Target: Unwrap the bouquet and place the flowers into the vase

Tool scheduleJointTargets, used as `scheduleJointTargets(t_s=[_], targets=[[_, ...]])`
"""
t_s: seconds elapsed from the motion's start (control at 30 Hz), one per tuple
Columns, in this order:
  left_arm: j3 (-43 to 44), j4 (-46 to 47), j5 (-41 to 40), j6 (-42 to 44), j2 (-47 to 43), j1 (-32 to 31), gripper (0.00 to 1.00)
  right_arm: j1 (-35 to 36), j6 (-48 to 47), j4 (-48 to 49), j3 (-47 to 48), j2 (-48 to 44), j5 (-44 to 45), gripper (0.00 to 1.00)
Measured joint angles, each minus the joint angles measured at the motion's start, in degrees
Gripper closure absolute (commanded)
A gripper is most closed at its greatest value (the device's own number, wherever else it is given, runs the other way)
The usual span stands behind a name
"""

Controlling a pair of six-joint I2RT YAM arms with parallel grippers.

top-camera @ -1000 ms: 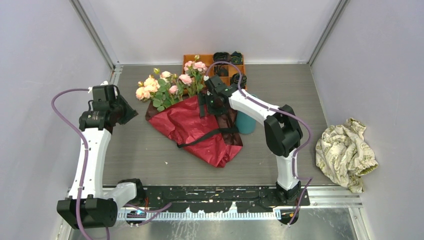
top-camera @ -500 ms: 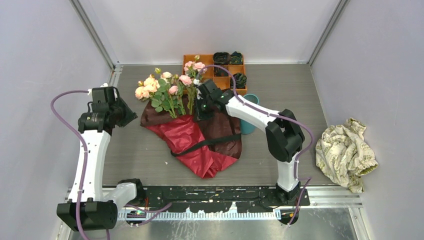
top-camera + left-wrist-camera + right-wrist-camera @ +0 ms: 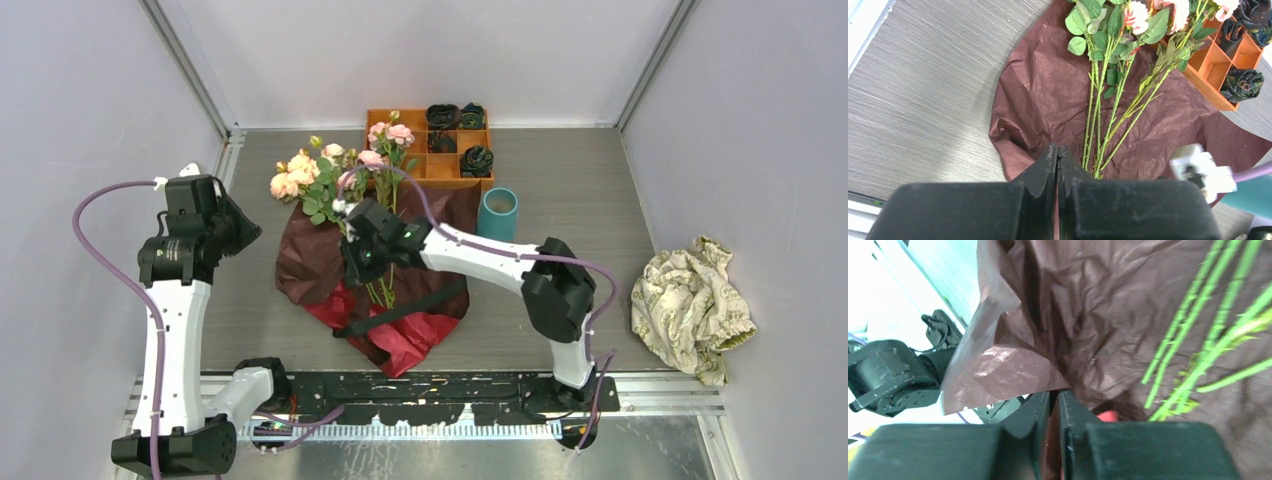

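The bouquet lies open in mid-table. Its pink and peach flowers (image 3: 320, 175) rest with bare green stems (image 3: 1108, 115) on the spread maroon wrapping paper (image 3: 310, 250), and the black ribbon (image 3: 400, 310) is still across the lower part. My right gripper (image 3: 352, 265) is over the stems. In its wrist view the right gripper (image 3: 1054, 394) is shut on a fold of the paper (image 3: 1013, 372), lifted off the table. My left gripper (image 3: 243, 228) hovers left of the paper; the wrist view shows the left gripper (image 3: 1057, 148) shut on nothing. The teal vase (image 3: 497, 213) stands upright, right of the paper.
An orange compartment tray (image 3: 415, 120) with dark rosettes sits at the back, just behind the blooms. A crumpled beige patterned cloth (image 3: 693, 305) lies at the right wall. The right arm stretches across the paper between the vase and the stems.
The right gripper shut on the paper's edge and dragged it left and toward the near edge, laying the wrap open and baring the stems. The left arm shifted slightly nearer.
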Motion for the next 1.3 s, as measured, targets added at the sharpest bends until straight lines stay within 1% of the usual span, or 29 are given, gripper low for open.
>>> scheduleJointTargets(t_s=[0.03,0.1,0.17,0.23,0.3,0.4,0.5,0.63,0.83,0.9,1.03,1.17,1.3], targets=[[0.2,-0.4,-0.2,0.0,-0.1,0.0,0.98,1.0,0.3,0.4,0.0,0.8,-0.2,0.72],[0.5,-0.9,-0.6,0.0,-0.2,0.0,0.98,3.5,0.8,1.2,0.0,2.7,-0.8,0.55],[0.9,-1.3,-1.0,0.0,-0.2,0.0,0.97,5.9,1.4,1.7,0.0,4.4,-1.6,0.43],[1.4,-1.6,-1.0,0.0,-0.2,0.0,0.97,7.9,1.7,2.0,0.0,5.6,-2.2,0.36],[1.6,-1.7,-1.0,0.0,-0.2,0.0,0.96,9.9,1.6,1.9,0.0,6.1,-2.3,0.33],[1.7,-1.8,-0.9,0.0,-0.3,0.0,0.96,11.7,1.3,1.7,0.0,5.7,-1.8,0.25],[1.6,-1.8,-0.2,0.0,-0.2,0.0,0.96,11.8,0.9,1.1,-1.7,3.2,0.5,0.23],[-0.1,-1.2,1.6,0.0,-0.2,0.0,0.97,11.2,0.2,-1.9,-4.6,-4.1,5.8,0.25],[-6.9,0.7,4.7,-0.2,0.7,0.0,0.99,10.4,-0.2,-5.7,-8.2,-15.2,18.1,0.29],[-9.2,1.7,6.1,-0.2,1.2,0.0,0.99,9.8,-0.2,-6.8,-9.1,-16.3,21.2,0.29],[-11.9,2.7,7.8,-0.2,2.1,0.0,1.0,7.8,-0.1,-8.3,-12.2,-16.4,25.1,0.24],[-12.2,3.6,8.1,0.0,2.3,0.0,1.0,6.4,-0.2,-10.3,-14.0,-16.4,27.3,0.24],[-12.2,4.1,8.1,0.0,2.3,0.0,1.0,7.1,0.1,-12.0,-14.0,-18.5,28.8,0.22]])
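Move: The right hand has the near-left edge of the wrapping paper at its fingertips; the spot for that flap lies some 10 cm back, 4 cm to the left and about 8 cm down. The flower stems' cut ends are about 5 cm to its right, 1 cm back, 9 cm below; the black ribbon's middle is roughly 8 cm right and 3 cm back, 8 cm down. From the left hand the stem ends lie about 24 cm right, 5 cm back, 22 cm below. Back towards the table's near edge, the right hand sweeps the paper flap about 10 cm, a little left and down, while its fingers spread wide and let go; then it rises, swings some 15 cm right and partly forward over the paper, and dips to hover open by the stem ends, fingers turning more forward and down. The empty left hand sinks about 8 cm, its fingers shut. ##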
